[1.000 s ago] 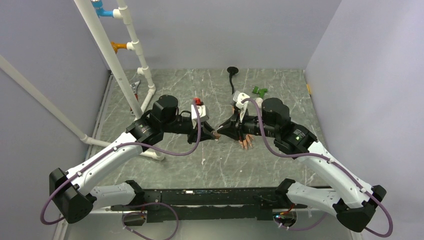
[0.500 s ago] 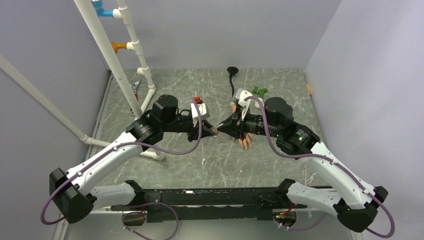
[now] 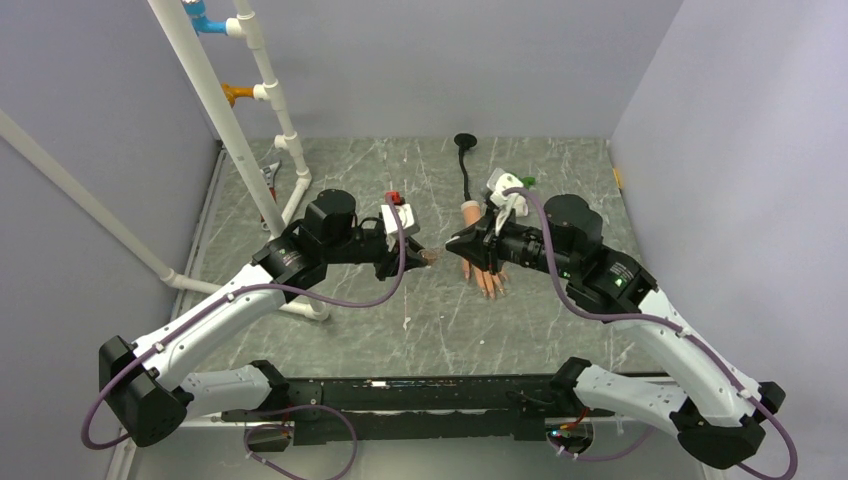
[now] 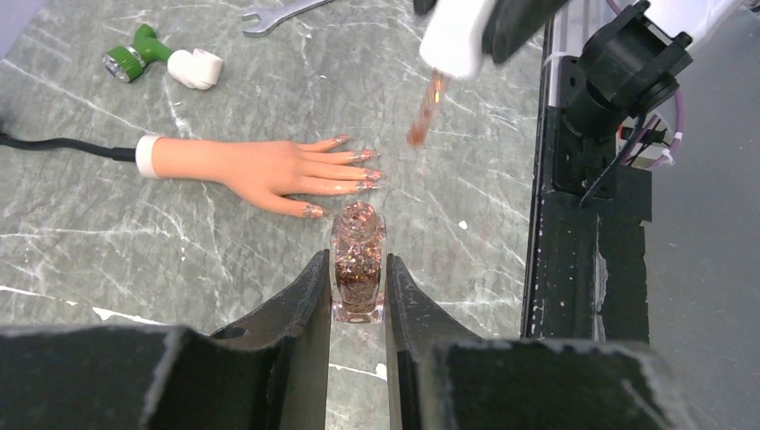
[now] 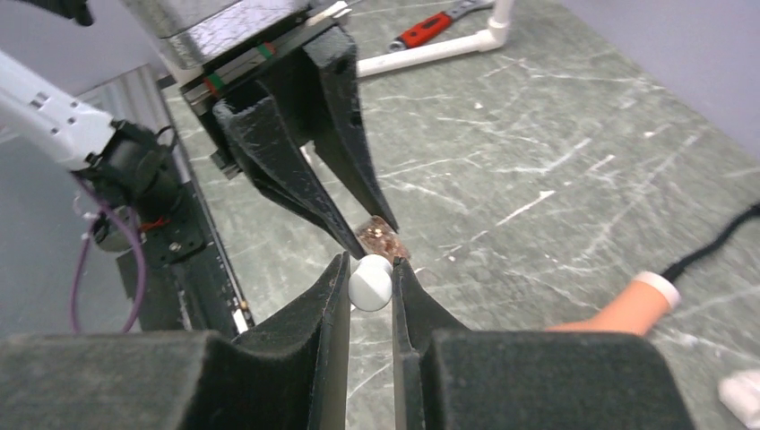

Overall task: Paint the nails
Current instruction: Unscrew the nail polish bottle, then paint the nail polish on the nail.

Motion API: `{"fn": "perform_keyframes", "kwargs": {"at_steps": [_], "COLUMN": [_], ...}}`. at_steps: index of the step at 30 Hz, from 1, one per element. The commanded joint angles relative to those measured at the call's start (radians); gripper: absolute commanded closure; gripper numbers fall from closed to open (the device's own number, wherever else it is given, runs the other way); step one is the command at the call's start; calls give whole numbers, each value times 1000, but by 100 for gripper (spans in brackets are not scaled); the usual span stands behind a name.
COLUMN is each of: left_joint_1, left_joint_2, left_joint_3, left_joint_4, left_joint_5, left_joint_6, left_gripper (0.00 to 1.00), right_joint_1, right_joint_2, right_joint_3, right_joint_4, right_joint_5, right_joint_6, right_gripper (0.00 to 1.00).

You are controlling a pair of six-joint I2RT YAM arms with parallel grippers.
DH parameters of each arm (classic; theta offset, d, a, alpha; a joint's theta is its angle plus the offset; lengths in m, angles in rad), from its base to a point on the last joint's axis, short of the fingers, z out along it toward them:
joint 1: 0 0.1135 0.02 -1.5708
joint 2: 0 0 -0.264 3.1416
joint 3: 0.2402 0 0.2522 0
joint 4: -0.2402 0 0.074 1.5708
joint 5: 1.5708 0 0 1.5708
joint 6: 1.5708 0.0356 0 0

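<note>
A peach mannequin hand [image 3: 482,272] with a white cuff lies flat on the marble table, fingers toward the arms' bases. Its nails [image 4: 362,170] show glittery polish in the left wrist view. My left gripper [image 4: 358,271] is shut on a small open bottle of copper glitter polish [image 4: 358,264], held upright just short of the fingertips. My right gripper [image 5: 370,273] is shut on the white cap [image 5: 370,283]. The cap's brush [image 4: 425,111] hangs in the air, above and to the right of the bottle and beyond the fingertips. In the top view the right gripper [image 3: 463,243] hovers over the hand.
A green and white object [image 4: 159,57] and a wrench [image 4: 280,11] lie beyond the hand. A black cable [image 3: 463,162] runs to the back wall. A white PVC pipe frame [image 3: 250,130] stands at the left. The black front rail [image 4: 574,188] borders the table.
My right gripper has drawn back to the right, away from the bottle, taking the cap and brush with it; more of the mannequin hand now shows. The left arm has stayed put.
</note>
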Motion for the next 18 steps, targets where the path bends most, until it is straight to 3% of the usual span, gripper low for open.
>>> {"fn": "perform_keyframes", "kwargs": {"at_steps": [1, 14, 18], "left_joint_1": [0, 0, 0], "left_joint_2": [-4, -91, -95], "left_joint_3": [44, -3, -3], "left_joint_4": [34, 82, 84], "left_joint_5": [-62, -209, -279], "left_joint_6": [13, 24, 15], "left_gripper": [100, 100, 100], "right_joint_1": [2, -15, -78], "right_joint_2": [-60, -125, -87], "right_joint_3": [-24, -303, -353], "right_joint_4": [16, 119, 108], "right_joint_5": [197, 519, 526], "right_joint_6": [65, 243, 324], "right_gripper": [100, 100, 100]}}
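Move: The nails of the practice hand lie roughly 6 cm ahead of the right hand and 11 cm to its right, about 30 cm below. The open bottle, in the left fingers, is about 2 cm ahead, 2 cm to the left and 7 cm below; the white pipe fitting lies some 30 cm ahead and 21 cm to the right on the table. From the left hand, the nails are about 4 cm ahead, 14 cm to the right and 23 cm below. The white cap with its brush, already out of the bottle and still pinched in the right fingers, is carried down some 11 cm, speeding up after a level start, with a sweep right and a little forward towards the practice hand's nails. That wrist turns about 30 degrees clockwise and tips down slightly. The left hand keeps its pinch on the bottle, drawing it a few centimetres forward and left, then up, turning slightly counter-clockwise. ##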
